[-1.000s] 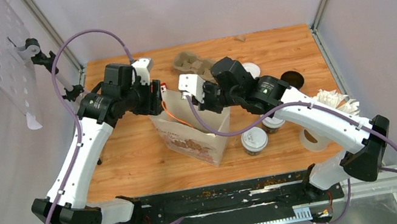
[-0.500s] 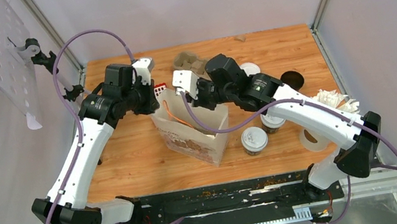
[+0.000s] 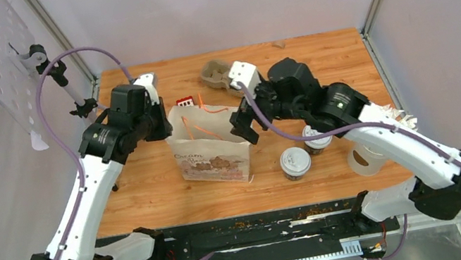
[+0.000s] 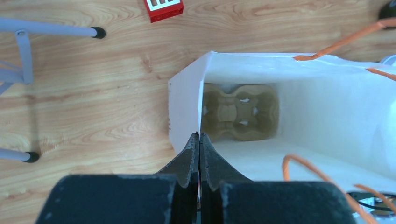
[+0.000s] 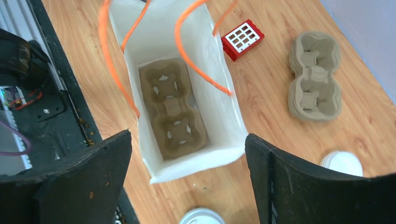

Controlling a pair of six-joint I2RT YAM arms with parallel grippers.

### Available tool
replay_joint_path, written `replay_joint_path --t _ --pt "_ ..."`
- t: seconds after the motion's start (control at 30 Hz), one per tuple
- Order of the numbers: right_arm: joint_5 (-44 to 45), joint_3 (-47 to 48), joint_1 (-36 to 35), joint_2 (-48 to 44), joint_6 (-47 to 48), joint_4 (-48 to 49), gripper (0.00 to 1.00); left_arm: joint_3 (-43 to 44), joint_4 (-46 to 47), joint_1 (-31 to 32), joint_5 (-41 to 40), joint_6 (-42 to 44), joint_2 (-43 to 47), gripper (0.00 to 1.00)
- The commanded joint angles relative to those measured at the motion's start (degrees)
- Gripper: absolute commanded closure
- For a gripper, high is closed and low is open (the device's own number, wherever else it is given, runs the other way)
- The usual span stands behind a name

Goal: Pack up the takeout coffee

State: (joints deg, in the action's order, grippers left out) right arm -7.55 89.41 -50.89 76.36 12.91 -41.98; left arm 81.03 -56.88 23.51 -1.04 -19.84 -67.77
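Two takeout coffee cups with white lids, one (image 3: 295,161) and another (image 3: 316,140), stand on the table right of a white paper bag (image 3: 210,153). The bag stands upright and open, orange handles loose, with a pulp cup tray (image 5: 173,109) lying in its bottom. My left gripper (image 4: 200,136) is shut on the bag's left rim (image 4: 187,105); it shows from above too, left gripper (image 3: 165,123). My right gripper (image 5: 187,136) hangs open over the bag's right end, holding nothing, with one cup's lid (image 5: 201,217) just below it. From above, the right gripper (image 3: 246,126) sits beside the bag's right edge.
A second pulp tray (image 3: 214,75) lies at the back, with a red block (image 3: 185,101) near the bag's far corner. A white lid (image 5: 343,163) rests right of the bag. A white holder of sticks (image 3: 387,118) and a translucent cup (image 3: 364,161) stand at the right.
My left gripper has closed on the bag's rim and drawn it leftwards, squaring the bag up. My right gripper has let go of the bag, opened wide and pulled back to the right.
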Motion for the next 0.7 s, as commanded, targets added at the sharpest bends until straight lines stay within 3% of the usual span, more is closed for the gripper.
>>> replay_joint_path --t 0.0,0.07,0.17,0.3,0.37,0.57,0.67 --pt "5.43 -2.73 0.19 -7.19 -10.31 -5.47 0.09 0.32 0.33 -0.30 -1.94 -5.75 4.52 1.00" --pt "8.70 -6.17 0.25 -9.28 -12.32 -7.46 0.09 -2.47 1.21 -0.30 -2.41 -7.97 6.16 0.98" --pt "14.69 -10.09 0.27 -11.09 -14.73 -10.85 0.09 -6.05 2.94 -0.30 -1.04 -9.73 7.76 0.86" --pt "18.80 -16.39 3.31 -11.67 -17.99 -14.28 0.09 -6.38 2.44 -0.30 -0.30 -10.71 7.88 0.54" --pt "18.14 -20.94 5.72 -12.80 -18.65 -13.30 0.09 -4.73 1.48 -0.30 -0.35 -9.12 7.58 0.38" --pt "11.26 -29.44 9.04 -15.17 -17.86 -9.27 0.09 3.89 -6.91 -0.30 -2.78 -3.92 2.90 0.06" --pt "9.33 -31.43 9.03 -15.21 -17.73 -7.83 0.09 5.49 -8.81 -0.30 -2.73 -2.75 2.10 0.00"
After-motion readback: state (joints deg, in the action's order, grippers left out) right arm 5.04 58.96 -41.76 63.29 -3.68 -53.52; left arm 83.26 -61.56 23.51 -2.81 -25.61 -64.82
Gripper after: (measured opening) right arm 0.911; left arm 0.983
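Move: The nearer lidded cup lies about 13 cm to the right of my right hand, 3 cm back and some 26 cm below; the second lidded cup stands 7 cm farther out and 8 cm farther right than it. The open paper bag's middle is about 7 cm left of my right hand, 20 cm down. From my left hand, at the bag's left rim, its middle is some 12 cm right, 2 cm back, 10 cm down; the red box is 18 cm ahead, 6 cm right. With my right fingers staying wide open, I swing away from the bag and dive some 17 cm down and 15 cm right, slightly back, turning the wrist clockwise about 30 degrees and pointing it more steeply down over the nearer cup's lid. My left hand, still pinching the bag's left edge, draws back about 2.5 cm, then opens wide to let go, dipping before it lifts. ##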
